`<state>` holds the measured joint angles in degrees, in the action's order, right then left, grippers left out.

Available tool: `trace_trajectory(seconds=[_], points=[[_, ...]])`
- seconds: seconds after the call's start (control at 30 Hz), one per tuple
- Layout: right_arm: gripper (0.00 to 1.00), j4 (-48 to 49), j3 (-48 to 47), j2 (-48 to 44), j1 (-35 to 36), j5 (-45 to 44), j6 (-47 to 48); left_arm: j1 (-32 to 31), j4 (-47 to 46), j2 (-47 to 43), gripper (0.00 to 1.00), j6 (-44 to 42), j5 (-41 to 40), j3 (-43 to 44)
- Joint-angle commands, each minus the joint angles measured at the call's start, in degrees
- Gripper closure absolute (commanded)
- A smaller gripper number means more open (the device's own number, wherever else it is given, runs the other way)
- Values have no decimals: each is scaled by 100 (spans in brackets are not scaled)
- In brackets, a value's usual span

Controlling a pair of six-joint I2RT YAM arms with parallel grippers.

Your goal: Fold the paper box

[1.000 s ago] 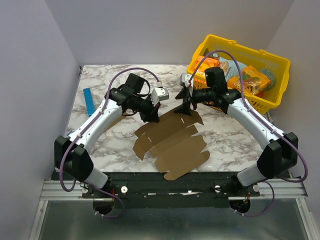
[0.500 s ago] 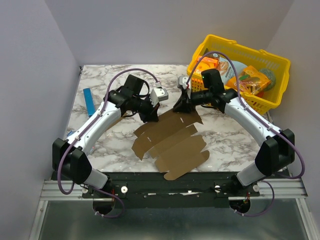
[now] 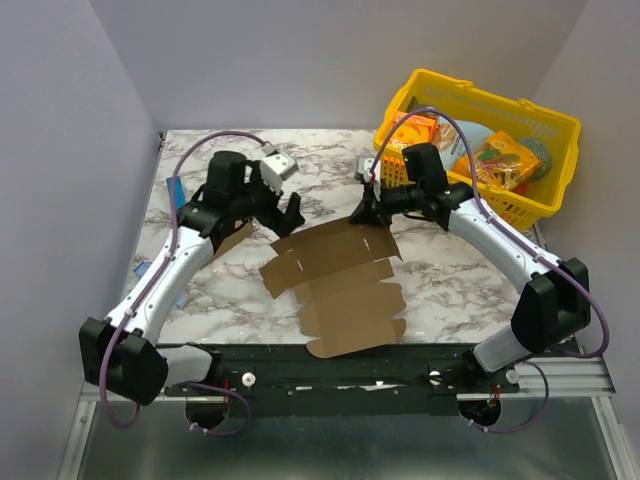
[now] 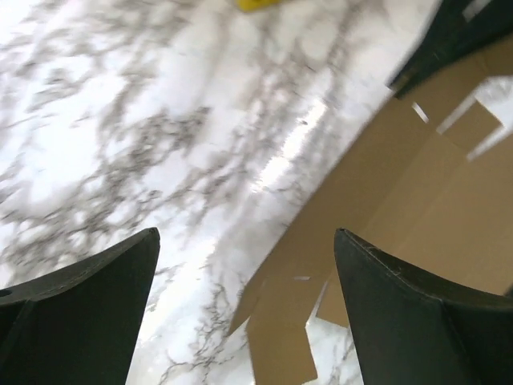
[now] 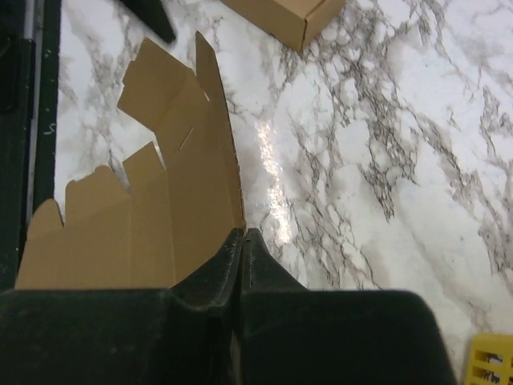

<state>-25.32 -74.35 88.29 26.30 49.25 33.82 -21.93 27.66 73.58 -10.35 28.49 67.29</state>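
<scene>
The paper box (image 3: 335, 285) is a flat brown die-cut sheet with flaps and notches, held up above the marble table between the two arms. My right gripper (image 3: 365, 212) is at the sheet's far edge. In the right wrist view its jaws (image 5: 243, 233) are pressed together on that edge of the paper box (image 5: 160, 208), which tilts up there. My left gripper (image 3: 280, 208) hangs open above the table, just behind the sheet's far left corner. In its wrist view the fingers (image 4: 80, 305) stand wide apart, with only the table and the paper box (image 4: 385, 200) below.
A yellow basket (image 3: 505, 97) holding orange snack boxes (image 3: 505, 155) stands at the back right, behind the right arm. Another small brown carton (image 5: 280, 12) lies at the left under the left arm. A blue strip (image 3: 178, 200) lies near the left table edge.
The left gripper has opened and drawn back up and to the left, off the sheet. The right gripper has shut on the sheet's far edge. The sheet has shifted slightly left.
</scene>
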Motion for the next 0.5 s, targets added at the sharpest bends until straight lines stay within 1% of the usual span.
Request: trace_trajectory(seconds=[0.0,0.1,0.17,0.2,0.27,0.3,0.33,0.37,0.4,0.47], points=[[93,938,631,-435,6,-898,-227,663,-1482,-747,1,1261,-116,-496],[93,1518,1044,-751,-117,-1128,-402,690,-1702,-985,1,1772,-212,-997],[92,1775,1368,-909,-213,-1216,-551,690,-1808,-1074,1,2149,-553,-1408],[92,2055,1475,-1058,-248,-1251,-622,699,-1843,-1161,1,2499,-947,-1542],[92,2346,1729,-1182,-319,-1313,-849,717,-2061,-1267,1,2826,-1213,-2041],[92,2635,1957,-1270,-336,-1365,-912,717,-2193,-1354,1,3150,-1293,-2227],[92,2742,2063,-1314,-345,-1383,-947,717,-2560,-1407,1,3310,-1276,-2429],[92,2882,2169,-1349,-363,-1436,-1061,717,-2720,-1434,1,3416,-1189,-2761],[92,3145,2396,-1376,-372,-1515,-1114,717,-2739,-1452,1,3460,-1075,-2860],[92,3410,2600,-1472,-389,-1603,-1246,708,-2950,-1434,1,3496,-1091,-3071]])
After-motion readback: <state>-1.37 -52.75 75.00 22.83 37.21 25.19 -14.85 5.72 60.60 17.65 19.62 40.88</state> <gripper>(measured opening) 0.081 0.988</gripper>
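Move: The left hand hangs open over the cardboard sheet; the sheet's left flap lies about 6 cm back, 4 cm left and 9 cm below it. The small box stands roughly 19 cm to its left, 5 cm farther out and 17 cm lower. From the right hand, already shut on the sheet's far right corner, the same flap is some 22 cm left, 7 cm back and 6 cm down, and the yellow basket's middle about 27 cm right, 23 cm ahead and 8 cm down. Keeping its pinch on the sheet's far right corner, the right hand draws it about 5 cm to the right and a little forward, dipping slightly and swinging clockwise. The empty left hand stays wide open, rises briefly while going left, then drops quickly towards the left flap, ending some 5 cm left and 5 cm lower, turned nearly 30 degrees counter-clockwise. ##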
